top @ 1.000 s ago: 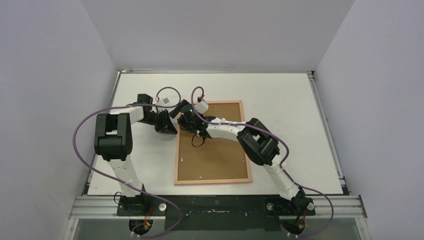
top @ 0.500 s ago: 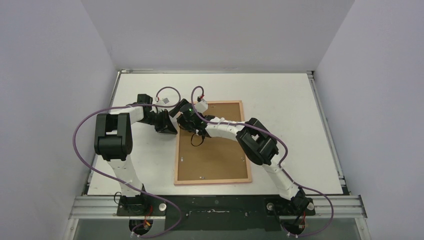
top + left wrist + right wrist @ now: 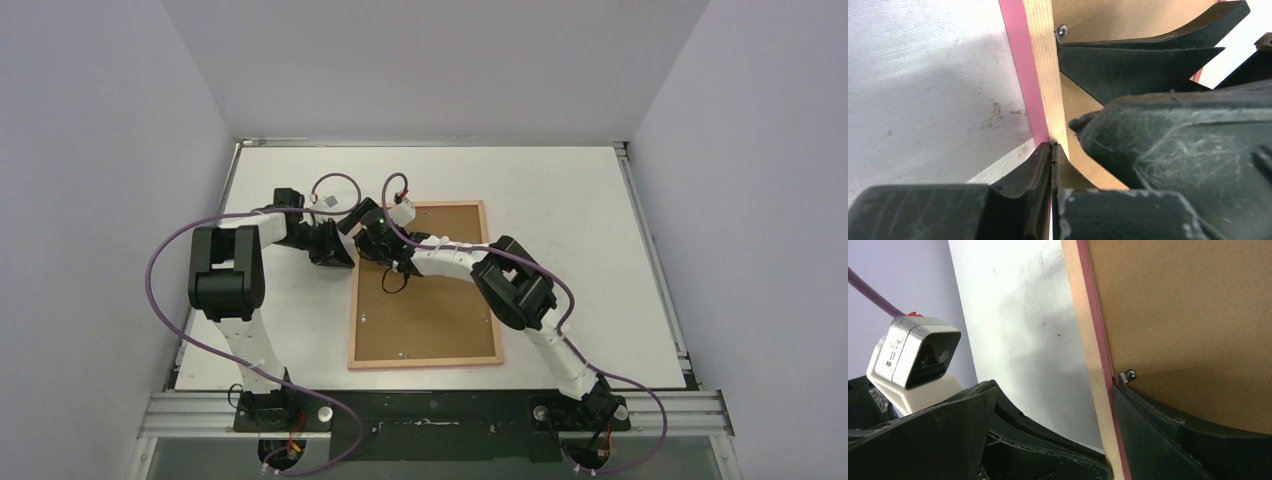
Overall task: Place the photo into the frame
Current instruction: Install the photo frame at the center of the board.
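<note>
The frame (image 3: 353, 310) lies back side up on the table, its pale wood rail (image 3: 1040, 65) edged in pink, with a brown backing board (image 3: 430, 310) inside it. The photo is hidden. My left gripper (image 3: 1052, 147) is shut, its tips touching the outer edge of the frame's left rail near the far corner. My right gripper (image 3: 1053, 390) is open and straddles the same rail (image 3: 1088, 340). One of its fingers (image 3: 1168, 440) rests on the backing board (image 3: 1188, 315) just below a small metal clip (image 3: 1125, 376); the other is outside the frame over the table.
Both wrists crowd together at the frame's far left corner (image 3: 365, 235), the left arm's wrist camera (image 3: 915, 357) close beside the right gripper. White table (image 3: 580, 220) stretches to the right and behind. Grey walls enclose three sides. Purple cables loop over both arms.
</note>
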Robot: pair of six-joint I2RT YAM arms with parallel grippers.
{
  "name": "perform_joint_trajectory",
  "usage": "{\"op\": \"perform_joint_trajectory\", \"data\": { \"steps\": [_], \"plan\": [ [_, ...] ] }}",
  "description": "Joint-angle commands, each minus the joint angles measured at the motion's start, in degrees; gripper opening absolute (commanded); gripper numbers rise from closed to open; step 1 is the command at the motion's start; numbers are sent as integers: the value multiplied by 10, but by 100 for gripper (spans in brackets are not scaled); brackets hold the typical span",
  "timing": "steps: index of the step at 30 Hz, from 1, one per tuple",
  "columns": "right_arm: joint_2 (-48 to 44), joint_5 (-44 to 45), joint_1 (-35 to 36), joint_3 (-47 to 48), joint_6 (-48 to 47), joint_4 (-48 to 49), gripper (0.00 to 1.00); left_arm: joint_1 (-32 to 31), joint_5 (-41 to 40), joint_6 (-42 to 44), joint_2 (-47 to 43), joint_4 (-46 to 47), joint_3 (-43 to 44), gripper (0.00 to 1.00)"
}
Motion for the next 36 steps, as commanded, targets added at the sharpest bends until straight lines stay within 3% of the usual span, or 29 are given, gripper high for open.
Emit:
{"op": "perform_joint_trajectory", "data": {
  "steps": [1,12,16,21,27,36],
  "plan": [
    [-15,-33,6,-36,-49,42,90,-4,-3,24,15,-7,1,0],
    [-210,-179,-20,-265,-201,67,90,19,2,14,-7,-24,31,2],
    [-230,-225,-16,-286,-255,44,90,19,9,28,-43,-66,39,14],
    [-251,-254,2,-331,-271,77,90,10,10,52,-104,-98,-13,25],
    [-259,-249,46,-332,-304,76,90,3,-42,65,-125,-87,-84,27],
    [-288,-222,73,-329,-354,20,90,-10,-46,63,-96,-97,-75,26]
  ]
}}
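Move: The near clip on the frame's left rail lies about 19 cm back and 4 cm right of the right hand, some 4 cm lower. The far clip, where that hand's lower finger rests, is level ahead and 3 cm right, also 4 cm lower; the near-left frame corner is about 31 cm back, 1 cm right and 4 cm below. From the left hand, whose closed tips are on the rail, the near clip is roughly 13 cm back, 3 cm right, about level in height. The far clip is left behind as the right hand, still wide open, comes free and sweeps back about 20 cm, first also rightward, then slightly left again, turning counter-clockwise some 45 degrees at near constant height, until its fingers straddle above the near clip. The left fingertips come off the rail, part a little, hop up over 3 cm and come down farther back along the rail towards that clip. ##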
